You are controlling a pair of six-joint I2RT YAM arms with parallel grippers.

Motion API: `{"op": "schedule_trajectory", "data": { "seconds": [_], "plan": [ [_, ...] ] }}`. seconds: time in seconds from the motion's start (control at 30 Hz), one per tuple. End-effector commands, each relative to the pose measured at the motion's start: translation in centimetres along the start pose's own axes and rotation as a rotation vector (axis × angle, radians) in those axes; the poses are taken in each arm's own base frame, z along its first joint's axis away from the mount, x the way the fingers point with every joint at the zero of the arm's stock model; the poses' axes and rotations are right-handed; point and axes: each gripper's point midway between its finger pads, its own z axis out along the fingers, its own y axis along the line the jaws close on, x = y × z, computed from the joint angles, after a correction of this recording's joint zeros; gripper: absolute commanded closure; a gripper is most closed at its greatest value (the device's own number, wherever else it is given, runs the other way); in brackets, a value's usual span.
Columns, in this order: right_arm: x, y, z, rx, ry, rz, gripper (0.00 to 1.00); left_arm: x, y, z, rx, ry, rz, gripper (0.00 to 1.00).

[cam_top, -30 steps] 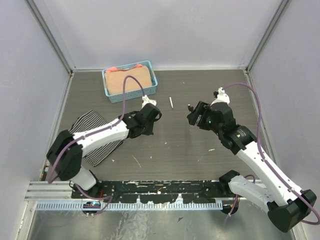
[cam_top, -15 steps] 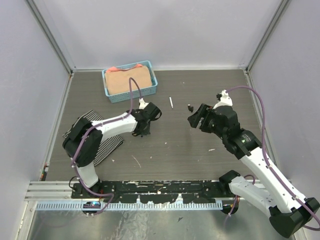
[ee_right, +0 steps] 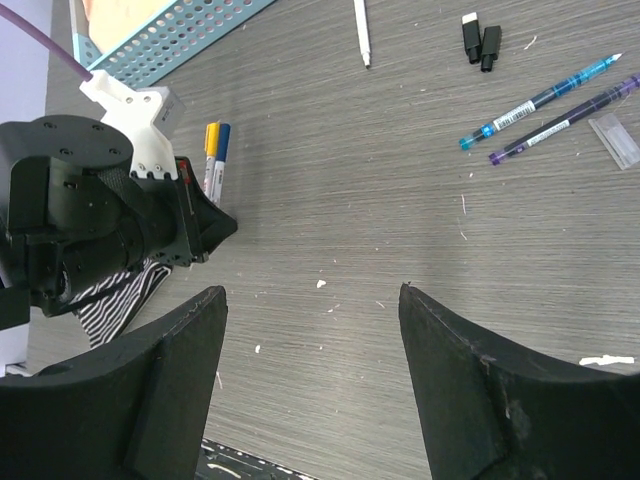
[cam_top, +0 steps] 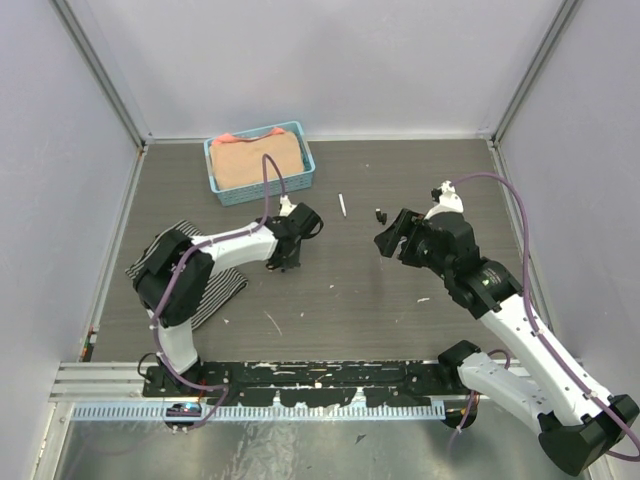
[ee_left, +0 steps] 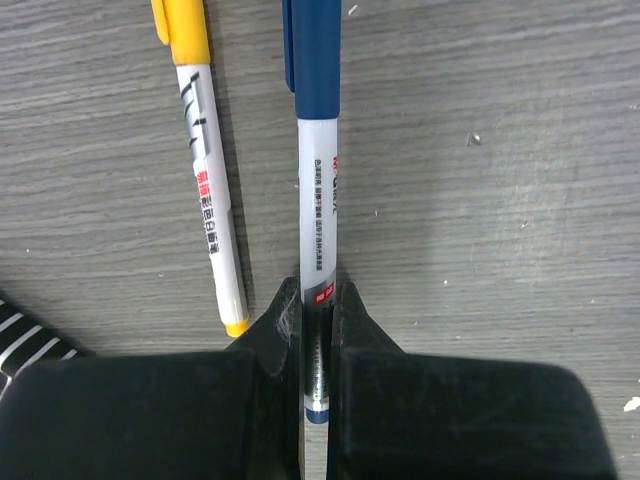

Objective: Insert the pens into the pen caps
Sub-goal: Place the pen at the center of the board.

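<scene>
My left gripper (ee_left: 316,300) is shut on the rear end of a white pen (ee_left: 318,200) that wears a blue cap (ee_left: 312,50) and lies low along the table. Right beside it lies a second pen (ee_left: 208,190) with a yellow cap (ee_left: 180,30). My right gripper (ee_right: 310,290) hangs open over bare table, right of centre, with nothing between its fingers. Farther back lie a bare white pen (ee_right: 361,30), two small black caps (ee_right: 480,42), a light-blue pen (ee_right: 540,100) and a purple pen (ee_right: 565,122).
A blue basket (cam_top: 309,166) holding peach cloth stands at the back left. A striped cloth (cam_top: 190,285) lies under the left arm. A small clear piece (ee_right: 612,138) lies by the purple pen. Side walls close in the table.
The left arm has folded in, its elbow swinging up, and its gripper has come down toward the table. The right gripper has shifted slightly to the right.
</scene>
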Motion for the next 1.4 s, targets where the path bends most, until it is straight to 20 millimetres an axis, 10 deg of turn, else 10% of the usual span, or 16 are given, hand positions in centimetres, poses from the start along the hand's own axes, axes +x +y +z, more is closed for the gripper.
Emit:
{"op": "schedule_trajectory", "data": {
  "seconds": [0.0,0.93,1.37],
  "plan": [
    [-0.3,0.6,0.0,-0.028,-0.008,0.0,0.25,-1.4,-0.1,0.7,0.008,-0.021,-0.013,0.91],
    [-0.3,0.4,-0.1,-0.02,-0.005,-0.015,0.25,-1.3,0.2,1.3,0.004,-0.007,-0.005,0.67],
    [-0.9,-0.2,0.5,0.027,-0.012,-0.062,0.25,-6.9,0.2,-6.7,0.089,-0.148,0.006,0.54]
  ]
}}
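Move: The blue-capped pen is already in the left fingers at table height, gripped near its uncapped end, its middle about 4 cm ahead of the hand. The yellow-capped pen lies beside it, some 3 cm left and 5 cm ahead of the hand; a white pen is about 15 cm ahead and 15 cm right, the striped cloth about 24 cm left and 3 cm back. From the idle right hand, the blue-capped pen is roughly 27 cm left, 7 cm ahead and 22 cm down. The blue-capped pen is let go flat on the board, alongside the yellow-capped one: the left hand first eases forward about 1.5 cm at table height, its fingers starting to part. It then stays there as they open to not quite half, and at the end lifts away some 3.5 cm, clear of the pen, with hardly any wrist turn. ##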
